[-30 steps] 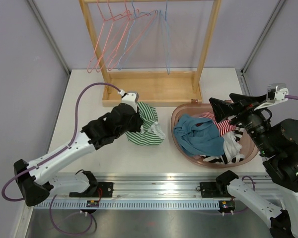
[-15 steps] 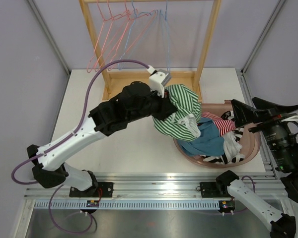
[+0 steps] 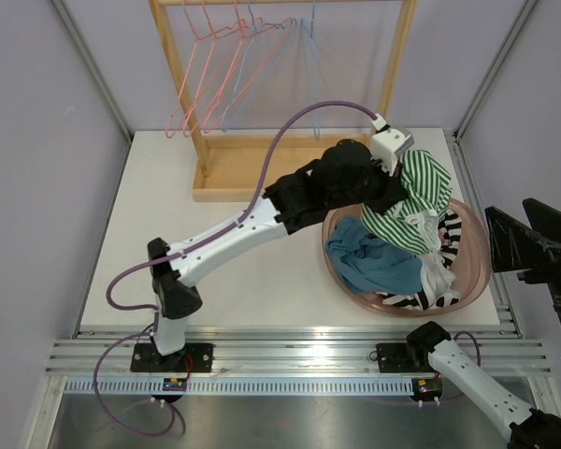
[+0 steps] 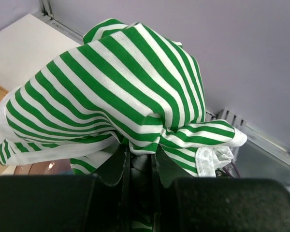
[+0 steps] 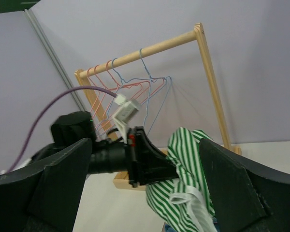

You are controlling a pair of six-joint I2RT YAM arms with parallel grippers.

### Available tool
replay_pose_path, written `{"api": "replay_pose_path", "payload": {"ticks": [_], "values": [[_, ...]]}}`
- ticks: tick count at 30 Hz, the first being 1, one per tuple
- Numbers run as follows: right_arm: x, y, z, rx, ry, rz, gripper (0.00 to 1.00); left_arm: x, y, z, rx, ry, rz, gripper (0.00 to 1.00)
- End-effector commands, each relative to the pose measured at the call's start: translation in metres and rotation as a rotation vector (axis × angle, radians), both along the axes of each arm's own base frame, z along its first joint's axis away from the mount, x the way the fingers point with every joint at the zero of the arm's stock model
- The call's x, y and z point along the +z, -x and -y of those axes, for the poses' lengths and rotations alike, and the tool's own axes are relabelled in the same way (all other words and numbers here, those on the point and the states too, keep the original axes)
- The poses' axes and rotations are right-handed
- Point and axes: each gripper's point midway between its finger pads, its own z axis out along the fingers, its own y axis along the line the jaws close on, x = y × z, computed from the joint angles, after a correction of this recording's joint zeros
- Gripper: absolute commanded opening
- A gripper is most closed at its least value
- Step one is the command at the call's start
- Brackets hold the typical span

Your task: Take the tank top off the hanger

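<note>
The tank top (image 3: 418, 201), green-and-white striped, hangs bunched from my left gripper (image 3: 391, 193), which is shut on a fold of it above the far side of the basket. In the left wrist view the cloth (image 4: 116, 82) drapes over the narrow jaws of the left gripper (image 4: 141, 151). No hanger is in the tank top; several bare wire hangers (image 3: 234, 65) hang on the wooden rack. My right gripper (image 3: 533, 238) stands open and empty at the right table edge, its wrist view facing the tank top (image 5: 193, 159).
A brown oval basket (image 3: 477, 281) at the right holds a blue garment (image 3: 374, 262) and striped clothes. The wooden rack's base (image 3: 280, 168) sits at the back. The left arm's purple cable (image 3: 299, 131) arches over the table.
The left arm rose from the table left of the basket and swung right, carrying the tank top over the basket. The right arm drew back to the right edge.
</note>
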Motion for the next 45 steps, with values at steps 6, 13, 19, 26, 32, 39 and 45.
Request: {"api": "replay_pose_path", "payload": {"ticks": [6, 13, 19, 26, 32, 39, 45], "values": [[-0.002, 0.018, -0.001, 0.055, 0.023, 0.017, 0.99, -0.093, -0.025, 0.081, -0.07, -0.059, -0.066, 0.0], [-0.027, 0.003, -0.02, 0.108, 0.056, -0.067, 0.99, -0.226, -0.009, 0.094, -0.074, -0.177, -0.359, 0.0], [-0.062, -0.016, -0.039, 0.146, 0.099, -0.186, 0.99, -0.297, -0.001, 0.088, -0.034, -0.287, -0.504, 0.0], [-0.065, -0.013, -0.031, 0.113, 0.126, -0.212, 0.99, -0.24, -0.002, 0.084, -0.042, -0.221, -0.447, 0.28], [-0.068, -0.014, -0.024, 0.08, 0.139, -0.227, 1.0, -0.158, -0.006, 0.072, -0.037, -0.136, -0.335, 0.64], [-0.071, -0.023, -0.022, 0.044, 0.186, -0.253, 1.0, -0.079, 0.001, 0.046, -0.062, -0.037, -0.219, 0.99], [-0.08, -0.037, -0.021, 0.0, 0.233, -0.296, 1.0, -0.056, -0.009, -0.019, 0.127, -0.044, -0.116, 0.99]]}}
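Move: The left hand already grips the bunched green-striped tank top high over the pink basin; the basin's middle lies about 4 cm ahead, 12 cm to the right and 35 cm below. In it, the blue tank top sits about 3 cm ahead and 4 cm right of that hand, the black-and-white one roughly 6 cm ahead and 24 cm right. From the empty right hand, the basin is some 18 cm ahead, 4 cm right and 50 cm down. The left hand plunges some 27 cm into the basin, drifting about 9 cm right and tipping its fingers further down, then opens wide from nearly shut to let go of the green-striped tank top, already lifting as the fingers spread, and climbs about 16 cm back up and slightly left, clear of the cloth. Meanwhile the empty right hand, open throughout, eases back briefly, then sinks about 7 cm and tips its fingers down, touching nothing. ##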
